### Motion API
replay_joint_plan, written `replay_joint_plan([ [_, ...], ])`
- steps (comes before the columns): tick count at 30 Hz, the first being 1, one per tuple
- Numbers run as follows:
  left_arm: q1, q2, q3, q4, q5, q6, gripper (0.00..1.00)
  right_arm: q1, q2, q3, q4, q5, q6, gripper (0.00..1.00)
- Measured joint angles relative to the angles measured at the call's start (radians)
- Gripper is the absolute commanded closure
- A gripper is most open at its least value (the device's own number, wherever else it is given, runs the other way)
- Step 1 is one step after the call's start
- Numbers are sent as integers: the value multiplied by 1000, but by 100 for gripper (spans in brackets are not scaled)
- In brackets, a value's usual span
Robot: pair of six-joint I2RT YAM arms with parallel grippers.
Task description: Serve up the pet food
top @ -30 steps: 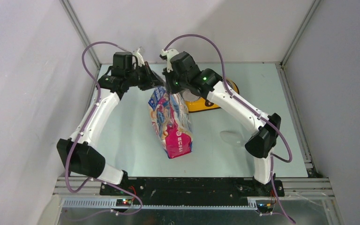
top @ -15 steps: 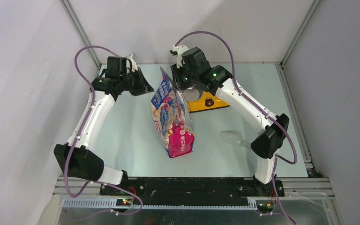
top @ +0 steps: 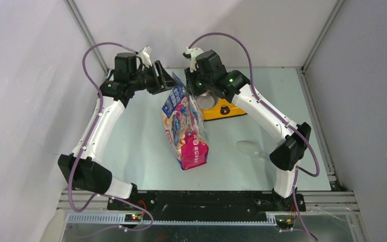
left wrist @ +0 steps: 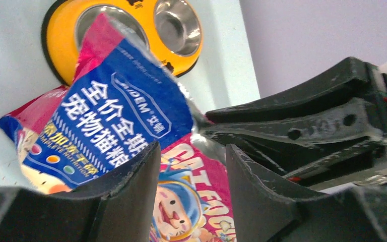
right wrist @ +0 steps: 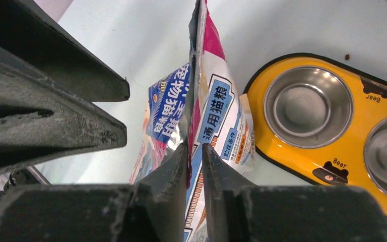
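Note:
The pink-and-blue CAT FOOD bag [top: 186, 126] stands upright at mid-table, torn top toward the back. The pet food inside it is hidden. My left gripper [top: 171, 83] is open at the bag's top left corner. In the left wrist view its jaws [left wrist: 192, 148] frame the bag's front [left wrist: 121, 111] and clamp nothing. My right gripper [top: 195, 93] is at the top right corner. Its jaws [right wrist: 194, 145] stand a narrow slit apart, with the bag's [right wrist: 216, 116] top edge between them against the left finger.
The yellow double bowl [top: 229, 112] with steel cups sits just behind and right of the bag, both cups empty [right wrist: 262, 146]. A clear scoop [top: 249, 147] lies on the table to the right. One small brown pellet [right wrist: 347, 57] lies beyond the bowl.
The left gripper let go of the bag top, swung left, then came back to it with jaws open. The right gripper rose slightly, its jaws parted, and the bag now stands straighter.

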Motion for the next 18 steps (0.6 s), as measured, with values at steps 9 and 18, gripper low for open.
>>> replay_joint_plan([
  [9, -74, 55, 65, -6, -60, 0, 54, 31, -5, 0, 0, 55, -36, 100],
  [18, -96, 78, 76, -75, -161, 8, 67, 39, -6, 0, -1, 84, -47, 100],
])
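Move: The left hand, half open, has the pet food bag's top edge about 4 cm to its right, 1 cm ahead and 2 cm lower; the bag's body stands some 12 cm back, 3 cm right and 13 cm below. The right hand's slightly open fingers are already around that same edge, right at its hand point. From the right hand the yellow feeder lies roughly 7 cm ahead, 13 cm right and 20 cm below. Rightward and a touch up at first, then down by almost 3 cm while easing about 1 cm forward, the left hand closes in on the bag's top edge beside the right gripper, its fingers narrowing by over a third but staying apart. The right hand all but holds its place and shuts its fingers, pinching the edge. ##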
